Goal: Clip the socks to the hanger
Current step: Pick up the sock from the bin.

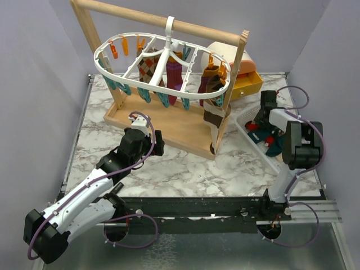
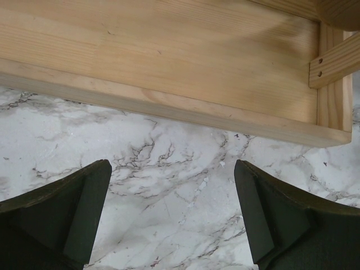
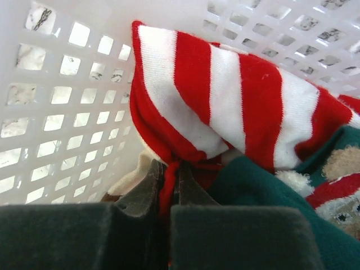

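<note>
The white oval hanger point(image 1: 115, 77) hangs from the wooden rack's top bar, with orange and teal clips around its rim. Four socks are clipped to it: an argyle one point(image 1: 149, 67), two maroon ones point(image 1: 173, 76) and a brown-and-cream one point(image 1: 211, 84). My right gripper point(image 3: 169, 174) is down in the white basket point(image 3: 56, 84), shut on a pinched fold of the red-and-white striped sock point(image 3: 225, 95). A teal sock point(image 3: 247, 191) lies beside it. My left gripper point(image 2: 171, 166) hovers open over the marble table, just in front of the wooden tray point(image 2: 169, 67), holding nothing.
The wooden rack's tray point(image 1: 169, 121) and posts stand in the middle of the marble table. The slatted basket point(image 1: 243, 128) sits at the right, with a yellow and orange box point(image 1: 247, 79) behind it. Purple walls enclose the table's sides.
</note>
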{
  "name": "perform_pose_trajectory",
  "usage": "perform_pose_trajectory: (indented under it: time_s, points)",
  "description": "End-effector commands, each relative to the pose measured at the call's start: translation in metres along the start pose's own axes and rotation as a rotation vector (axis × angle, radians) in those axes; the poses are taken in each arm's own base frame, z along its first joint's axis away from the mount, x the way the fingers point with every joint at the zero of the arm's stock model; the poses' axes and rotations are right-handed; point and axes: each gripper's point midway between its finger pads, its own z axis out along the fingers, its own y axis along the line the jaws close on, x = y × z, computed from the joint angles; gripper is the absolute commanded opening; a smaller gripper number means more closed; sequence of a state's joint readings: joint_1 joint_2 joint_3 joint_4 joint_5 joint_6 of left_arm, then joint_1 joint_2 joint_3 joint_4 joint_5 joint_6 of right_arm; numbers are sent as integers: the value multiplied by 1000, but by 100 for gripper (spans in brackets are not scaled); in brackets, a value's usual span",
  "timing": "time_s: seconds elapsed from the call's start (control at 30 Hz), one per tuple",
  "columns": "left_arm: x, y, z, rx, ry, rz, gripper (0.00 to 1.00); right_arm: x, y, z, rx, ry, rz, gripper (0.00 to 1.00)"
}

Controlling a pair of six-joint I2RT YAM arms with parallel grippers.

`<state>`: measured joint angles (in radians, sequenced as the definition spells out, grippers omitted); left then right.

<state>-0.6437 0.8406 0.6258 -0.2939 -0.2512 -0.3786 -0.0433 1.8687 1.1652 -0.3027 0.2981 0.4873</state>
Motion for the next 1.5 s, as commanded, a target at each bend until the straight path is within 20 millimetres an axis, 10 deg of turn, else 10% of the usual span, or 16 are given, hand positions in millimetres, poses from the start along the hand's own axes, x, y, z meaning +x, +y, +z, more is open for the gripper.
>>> perform_pose_trajectory:
  time_s: [0.0,0.23,0.4,0.73,1.03,1.17,1.3,1.47]
  points:
    - [-6,-1,-3,7,-25,2,99,53,-41,-12,98,160,-14,0]
    - [-8,-6,-5,33,-30,-2,99,-46,1,-105,-155,-107,245,0]
    - [-9,-8,-9,46,-40,-5,99,-73,9,-148,-237,-162,318,0]
    - [-13,-14,-15,73,-55,-7,99,-72,4,-200,-508,-359,410,0]
    - [-17,-19,-19,99,-74,-9,99,-10,-56,-151,-474,-441,497,0]
    - [-16,-21,-19,106,-71,-5,99,2,-90,-146,-317,-471,554,55]
    - [-14,-25,-20,120,-67,1,99,3,-124,-158,-125,-482,576,87]
    - [-13,-27,-21,129,-68,2,99,-28,-138,-193,-43,-544,497,98]
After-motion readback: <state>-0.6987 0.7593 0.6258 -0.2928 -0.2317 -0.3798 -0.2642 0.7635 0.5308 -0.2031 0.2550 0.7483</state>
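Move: The right gripper is already shut on red sock fabric, low in the far-left part of the bin. The green sock in the middle of the pile, over which the catch is to be taken, lies about 10 cm back and 2 cm right, at the same height. The yellow drawer is some 13 cm ahead, 7 cm left and 6 cm higher. From the left hand that green sock is roughly 50 cm right, 7 cm ahead and 14 cm down. Keep the right gripper shut on the red sock and lift it about 19 cm out of the bin corner, tipping the fingers up towards forward by nearly 40 degrees. Then draw it back and sink about 10 cm over the pile, open wide to let the sock go, and rise again, bearing right, with the hand turning clockwise. Raise the open left gripper a mere 2 cm. ##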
